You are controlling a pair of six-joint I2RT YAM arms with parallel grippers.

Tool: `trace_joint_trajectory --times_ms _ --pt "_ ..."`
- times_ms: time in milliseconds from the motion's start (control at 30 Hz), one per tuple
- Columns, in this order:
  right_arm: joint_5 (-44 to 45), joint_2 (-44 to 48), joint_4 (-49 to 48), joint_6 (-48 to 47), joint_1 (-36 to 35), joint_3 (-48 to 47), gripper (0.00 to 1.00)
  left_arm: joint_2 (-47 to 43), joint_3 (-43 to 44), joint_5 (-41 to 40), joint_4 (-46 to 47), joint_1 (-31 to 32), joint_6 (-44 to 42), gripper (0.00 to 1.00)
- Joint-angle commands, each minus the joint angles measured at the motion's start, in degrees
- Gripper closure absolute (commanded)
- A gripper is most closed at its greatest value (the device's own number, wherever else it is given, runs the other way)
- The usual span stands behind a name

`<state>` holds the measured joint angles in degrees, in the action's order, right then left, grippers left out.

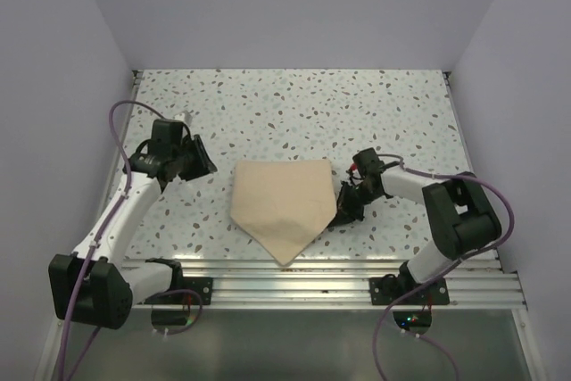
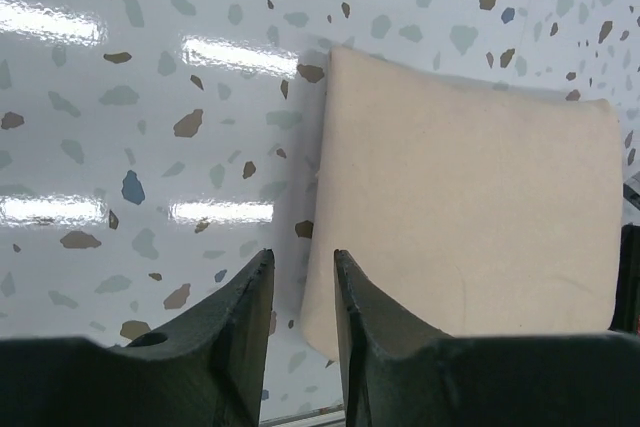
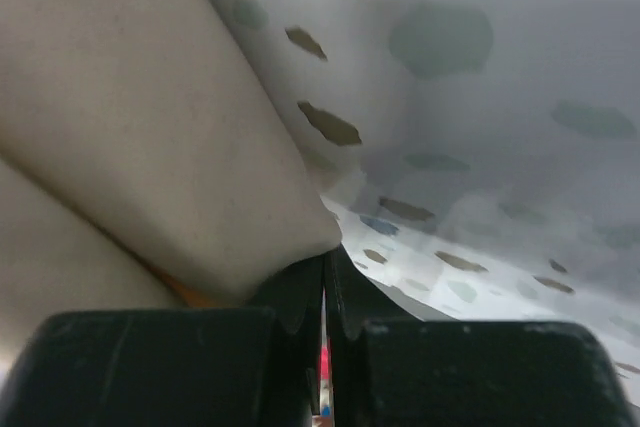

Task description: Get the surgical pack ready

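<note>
The surgical pack (image 1: 281, 202) is a beige cloth folded flat into a five-sided shape, its point toward the near edge of the table. No tray, instruments or gauze show. My left gripper (image 1: 201, 160) hangs left of the pack, its jaws narrowly open with nothing between them. In the left wrist view the left gripper (image 2: 300, 255) sits just off the pack's (image 2: 470, 217) left edge. My right gripper (image 1: 343, 213) is low at the pack's right edge. In the right wrist view the right gripper (image 3: 325, 257) is shut, and a rounded fold of the pack (image 3: 130, 117) runs into its tips.
The speckled terrazzo tabletop (image 1: 303, 104) stretches behind the pack to the grey back wall. A ribbed metal rail (image 1: 294, 278) with both arm bases runs along the near edge. Purple cables (image 1: 120, 113) loop beside the arms.
</note>
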<state>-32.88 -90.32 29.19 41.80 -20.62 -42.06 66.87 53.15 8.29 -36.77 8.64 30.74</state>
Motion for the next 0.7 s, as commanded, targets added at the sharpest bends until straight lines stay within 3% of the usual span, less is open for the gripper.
trace_joint_trajectory --times_ms 0,133,267,400,500,533,667 --pt "-5.44 -4.15 -7.30 6.27 -0.30 -4.94 1.00 -2.27 0.91 -0.56 -1.46 0.06 -0.24 0.64" --pt "-5.00 -11.61 -3.80 4.96 -0.21 -16.35 1.00 -4.47 -0.23 -0.91 -0.93 0.06 -0.95 0.61" --pt "-2.02 -22.94 3.49 0.31 0.14 -37.40 1.00 -4.91 -1.47 1.81 0.73 1.72 -3.23 0.56" --pt "1.06 -32.79 12.44 -4.08 0.93 -51.17 0.97 -2.55 1.16 -3.09 -0.39 9.87 -3.76 0.52" --pt "3.35 -33.08 14.67 -6.46 2.77 -53.04 0.80 1.31 4.15 -8.11 -2.77 16.98 -3.41 0.50" --pt "3.79 -31.25 14.41 -7.08 4.00 -50.86 0.66 2.29 5.73 -10.56 -3.21 19.02 -2.97 0.50" --pt "9.75 -25.01 16.15 -12.70 5.68 -43.75 0.33 6.86 8.02 -19.61 -4.27 28.87 -0.86 0.41"
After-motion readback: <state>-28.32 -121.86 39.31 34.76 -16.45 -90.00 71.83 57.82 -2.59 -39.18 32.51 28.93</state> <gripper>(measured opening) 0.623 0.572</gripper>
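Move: The right hand is shut on the right edge of the folded cloth. The cloth's far right corner lies about 19 cm ahead and 2 cm left of it. The cloth's middle is some 16 cm left and 4 cm ahead, and its front point 16 cm left and 14 cm back. For the left hand, the cloth's middle is roughly 21 cm right, 11 cm back and 13 cm below. The right hand drags the pinched cloth about 20 cm forward, then opens; the left swings 9 cm right. ##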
